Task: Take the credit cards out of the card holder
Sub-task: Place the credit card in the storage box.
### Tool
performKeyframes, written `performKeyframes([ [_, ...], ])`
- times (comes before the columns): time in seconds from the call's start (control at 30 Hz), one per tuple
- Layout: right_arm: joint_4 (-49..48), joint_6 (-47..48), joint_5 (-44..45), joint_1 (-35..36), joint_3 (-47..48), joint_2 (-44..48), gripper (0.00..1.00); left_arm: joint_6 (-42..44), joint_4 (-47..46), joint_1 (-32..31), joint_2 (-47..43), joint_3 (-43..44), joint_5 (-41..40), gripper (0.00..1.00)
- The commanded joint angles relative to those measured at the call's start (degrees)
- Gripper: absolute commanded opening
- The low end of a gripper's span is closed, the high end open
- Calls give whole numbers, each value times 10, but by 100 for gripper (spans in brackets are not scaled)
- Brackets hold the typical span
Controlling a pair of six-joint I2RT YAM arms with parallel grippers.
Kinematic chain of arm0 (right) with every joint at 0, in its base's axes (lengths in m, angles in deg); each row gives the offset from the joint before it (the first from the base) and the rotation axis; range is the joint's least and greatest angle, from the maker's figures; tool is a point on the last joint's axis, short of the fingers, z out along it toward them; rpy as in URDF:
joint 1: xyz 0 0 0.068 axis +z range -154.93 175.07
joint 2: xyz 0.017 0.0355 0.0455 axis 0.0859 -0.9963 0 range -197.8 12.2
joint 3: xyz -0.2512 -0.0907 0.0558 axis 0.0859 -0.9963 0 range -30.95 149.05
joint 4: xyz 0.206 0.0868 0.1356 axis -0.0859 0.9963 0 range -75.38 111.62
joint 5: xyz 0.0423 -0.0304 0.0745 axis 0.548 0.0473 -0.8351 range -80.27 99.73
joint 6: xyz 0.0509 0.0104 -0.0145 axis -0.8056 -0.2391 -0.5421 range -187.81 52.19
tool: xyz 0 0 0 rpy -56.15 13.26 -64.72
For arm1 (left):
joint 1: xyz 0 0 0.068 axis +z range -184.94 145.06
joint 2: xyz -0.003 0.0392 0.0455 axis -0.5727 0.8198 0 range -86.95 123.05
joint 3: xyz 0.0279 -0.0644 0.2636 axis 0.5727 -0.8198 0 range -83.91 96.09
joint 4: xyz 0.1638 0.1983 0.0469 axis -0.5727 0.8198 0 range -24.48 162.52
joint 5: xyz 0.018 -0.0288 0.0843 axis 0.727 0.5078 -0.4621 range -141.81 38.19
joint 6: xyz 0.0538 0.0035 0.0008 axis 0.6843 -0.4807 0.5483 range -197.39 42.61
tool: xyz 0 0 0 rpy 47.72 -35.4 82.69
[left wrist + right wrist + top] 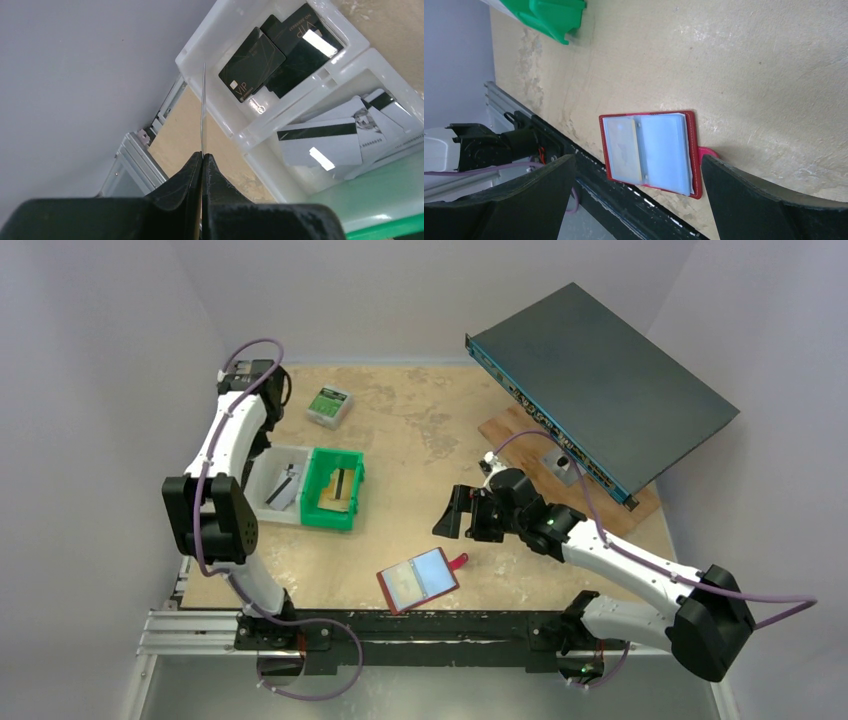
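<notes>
The red card holder (418, 580) lies open near the table's front edge, its pale blue pockets up and its snap tab pointing right. In the right wrist view the card holder (649, 150) sits below and between the spread fingers of my right gripper (638, 165). That right gripper (455, 512) hovers open, up and to the right of the holder, holding nothing. My left gripper (202, 156) is shut on a thin credit card (203, 110) seen edge-on, above a white bin (220, 120). In the overhead view the left gripper (282, 390) is at the far left.
The white bin (262, 472) holds black VIP cards (252, 62) in one compartment and white striped cards (325, 140) in the other. A green bin (335, 488) adjoins it. A green-and-white box (328, 405) lies behind. A tilted dark flat device (600, 390) rests on a wooden board (515, 430).
</notes>
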Motion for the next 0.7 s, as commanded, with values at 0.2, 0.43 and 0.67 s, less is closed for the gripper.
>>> performKeyframes([
  [0.2, 19, 25, -11, 0, 44, 0, 99, 43, -36, 62, 91, 40, 47, 0],
  [0.43, 19, 33, -12, 0, 47, -5, 99, 43, -39, 84, 129, 54, 89, 0],
  [0.67, 14, 38, -17, 0, 48, -20, 99, 30, -27, 90, 112, 55, 107, 38],
])
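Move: The black-card compartment of the storage box lies about 4 cm left of the left hand, 3 cm ahead and some 13 cm below; the hand already holds a black card edge-on. The white-card compartment is about 12 cm to the right of that one, level with it; the green compartment is about 23 cm to its right and 1 cm nearer. From the right hand, the black-card compartment is roughly 50 cm left, 13 cm ahead and 9 cm below. Left hand sinks about 7.5 cm into the black-card compartment, drifting 3 cm left, then opens, releasing the card. ##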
